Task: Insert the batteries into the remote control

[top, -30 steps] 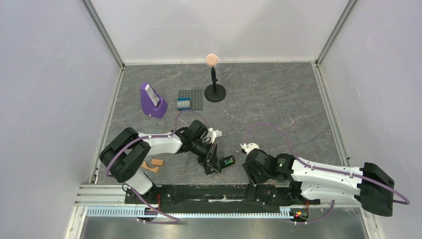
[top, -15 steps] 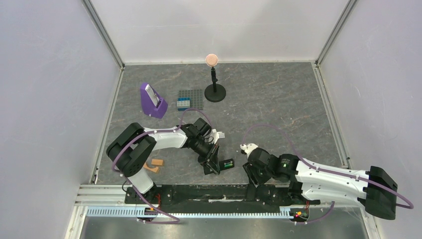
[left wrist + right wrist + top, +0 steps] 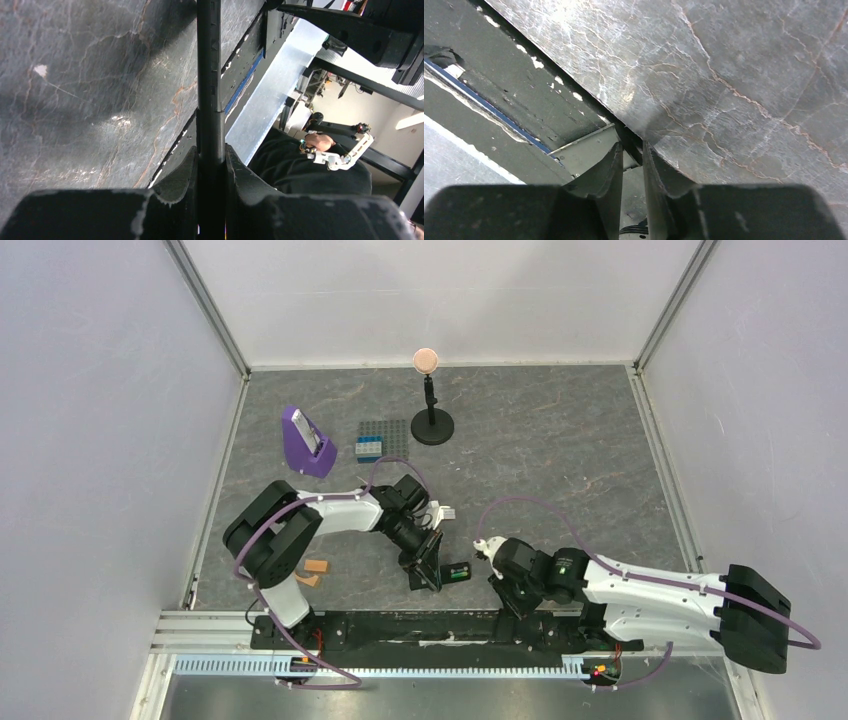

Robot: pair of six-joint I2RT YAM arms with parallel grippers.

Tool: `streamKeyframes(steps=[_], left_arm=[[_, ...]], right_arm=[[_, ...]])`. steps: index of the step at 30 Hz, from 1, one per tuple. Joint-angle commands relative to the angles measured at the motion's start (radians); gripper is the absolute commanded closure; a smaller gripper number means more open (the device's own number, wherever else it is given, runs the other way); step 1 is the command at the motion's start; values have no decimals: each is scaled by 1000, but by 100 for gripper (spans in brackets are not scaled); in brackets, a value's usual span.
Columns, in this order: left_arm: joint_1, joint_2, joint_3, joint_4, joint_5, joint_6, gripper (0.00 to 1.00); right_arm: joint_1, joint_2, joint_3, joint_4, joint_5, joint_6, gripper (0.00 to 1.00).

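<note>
The remote control (image 3: pixel 430 573) is a slim black bar held on edge, and my left gripper (image 3: pixel 419 553) is shut on it, near the front middle of the table. In the left wrist view the remote control (image 3: pixel 209 75) runs straight up from between the fingers of my left gripper (image 3: pixel 211 150). The remote's open battery compartment, with green batteries in it, is at its right end. My right gripper (image 3: pixel 508 598) points at the table's near edge, right of the remote. In the right wrist view my right gripper (image 3: pixel 631 147) shows a narrow gap with nothing in it.
Two orange-tan blocks (image 3: pixel 312 571) lie by the left arm's base. Further back stand a purple holder (image 3: pixel 306 443), a grey studded baseplate (image 3: pixel 390 435) with blue bricks, and a black stand with a pink ball (image 3: pixel 431 400). The black base rail (image 3: pixel 420 628) runs along the near edge.
My right gripper's jaws have narrowed and its wrist has turned a little. The left arm has turned the remote slightly; its right end lies a little nearer the near edge.
</note>
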Motion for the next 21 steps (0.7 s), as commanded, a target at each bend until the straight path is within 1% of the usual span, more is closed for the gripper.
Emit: streamKeyframes(steps=[1, 5, 10, 13, 14, 18, 19, 21], left_arm=[[11, 37, 62, -99, 35, 111, 80], [26, 65, 81, -135, 37, 139, 78], [43, 86, 99, -168, 27, 172, 69], [53, 85, 114, -194, -1, 205, 58], [56, 86, 120, -203, -9, 217, 54], [83, 110, 163, -261, -35, 265, 47], [92, 118, 174, -277, -39, 275, 36], [117, 127, 188, -296, -47, 288, 32]], right_arm=[[1, 16, -4, 45, 24, -4, 83], [1, 4, 6, 59, 61, 18, 99], [-1, -49, 37, 73, 153, 57, 100], [-1, -71, 59, 75, 200, 80, 100], [-1, -74, 62, 79, 205, 86, 100], [-1, -80, 60, 100, 202, 108, 100], [-1, -80, 59, 103, 205, 112, 100], [-1, -86, 60, 104, 221, 124, 100]])
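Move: Just at the right hand's fingertips is the battery cover, jutting over the table's front edge, its middle about 2 cm back, 1 cm left and 1 cm below. The remote control's middle is roughly 15 cm left of the right hand and 7 cm ahead. The left hand still grips the remote, whose middle is about 1 cm below its pads and 1 cm ahead, with the table's front edge some 6 cm behind that hand and level with it sideways. Closing fully on the cover's edge, the right fingers pinch it, then draw it forward about 4 cm and up some 2 cm, slightly left towards the remote, the hand tilting about 10 degrees and turning a little clockwise. Meanwhile the left hand spreads its fingers wide, letting go of the remote, and eases forward about 2.5 cm and left. ##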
